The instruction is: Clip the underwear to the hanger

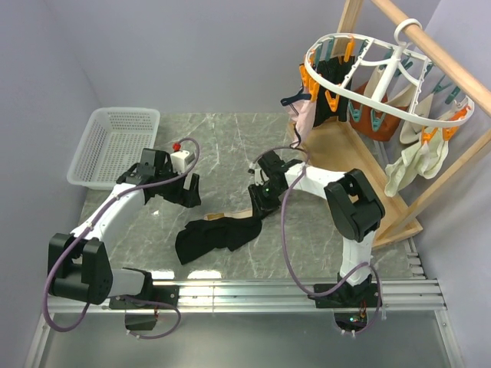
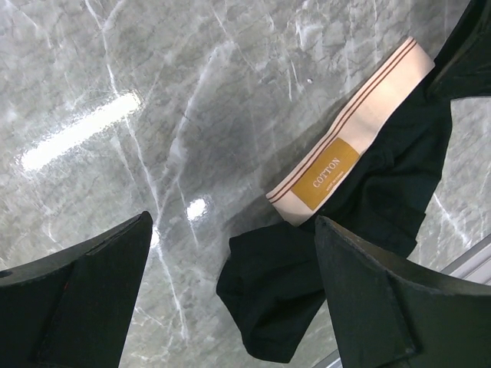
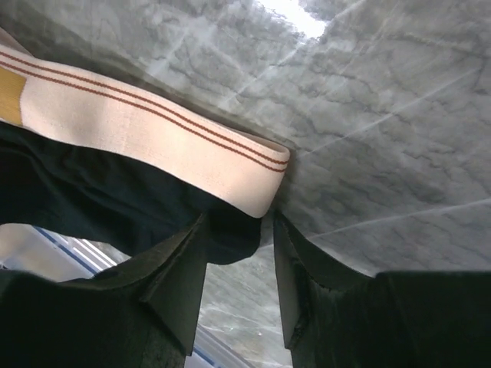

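Observation:
The underwear (image 1: pixel 219 234) lies crumpled on the marble table, black with a tan waistband (image 1: pixel 234 216) along its far edge. My right gripper (image 1: pixel 259 203) is low at the right end of that band. In the right wrist view (image 3: pixel 239 222) its jaws are a little apart, with the band's corner (image 3: pixel 245 180) and some black fabric at their tips. My left gripper (image 1: pixel 182 192) hovers left of the underwear, wide open and empty. In the left wrist view (image 2: pixel 232 222) the waistband (image 2: pixel 349 130) and black cloth (image 2: pixel 284 291) lie below it. The hanger (image 1: pixel 368 69) hangs from a wooden rod at the back right.
A white mesh basket (image 1: pixel 115 142) stands at the back left. The wooden rod (image 1: pixel 430 46) rests on a wooden stand (image 1: pixel 368 165) at the right. Rust-brown (image 1: pixel 383 119), cream (image 1: pixel 418 157) and pink (image 1: pixel 307 115) garments hang from the hanger's clips. A metal rail (image 1: pixel 307 291) runs along the near edge.

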Action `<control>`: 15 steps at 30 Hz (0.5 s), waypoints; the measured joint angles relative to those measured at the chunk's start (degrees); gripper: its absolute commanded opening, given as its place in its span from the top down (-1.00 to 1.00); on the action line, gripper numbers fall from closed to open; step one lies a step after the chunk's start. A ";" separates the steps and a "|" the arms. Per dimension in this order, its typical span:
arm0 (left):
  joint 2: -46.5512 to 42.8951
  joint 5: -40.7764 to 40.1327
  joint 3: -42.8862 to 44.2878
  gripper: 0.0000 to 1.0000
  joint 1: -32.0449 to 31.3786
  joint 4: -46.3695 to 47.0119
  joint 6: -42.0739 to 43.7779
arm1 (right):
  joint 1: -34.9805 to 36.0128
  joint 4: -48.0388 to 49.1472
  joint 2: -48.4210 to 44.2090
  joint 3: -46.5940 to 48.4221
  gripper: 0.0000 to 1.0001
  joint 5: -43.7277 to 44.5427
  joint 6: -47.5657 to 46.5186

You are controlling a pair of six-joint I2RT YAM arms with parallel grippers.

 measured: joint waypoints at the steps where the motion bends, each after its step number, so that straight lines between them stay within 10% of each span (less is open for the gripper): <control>1: 0.02 -0.02 0.00 -0.85 0.04 0.02 -0.35 | 0.00 -0.11 0.13 0.09 0.27 0.04 0.07; 4: 0.22 0.00 0.11 -0.84 0.07 0.13 -1.20 | 0.00 -0.85 1.49 1.44 1.00 0.28 -0.15; 15: 4.42 2.34 0.28 -0.69 0.20 0.50 -2.95 | -1.66 -0.57 -10.49 5.33 1.00 1.81 -5.44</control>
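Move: The underwear lies flat, its right waistband corner right at my half-open right fingertips, about 1 cm to the left and 1 cm below. From that hand the tan label is some 12 cm left and 1 cm back, the black cloth's middle about 13 cm left and 6 cm back, and the wooden stand's base roughly 29 cm right and 9 cm forward. From my left hand the corner is about 20 cm right, 6 cm back, 9 cm down. I shut my right fingers on the underwear's waistband corner, pinching it between the tips while I stay almost in place. Then I lift it quickly, about 9 cm up and 4 cm forward, the fingertips swinging forward some 15 degrees. My open left hand just eases down a centimetre or two above the marble. ##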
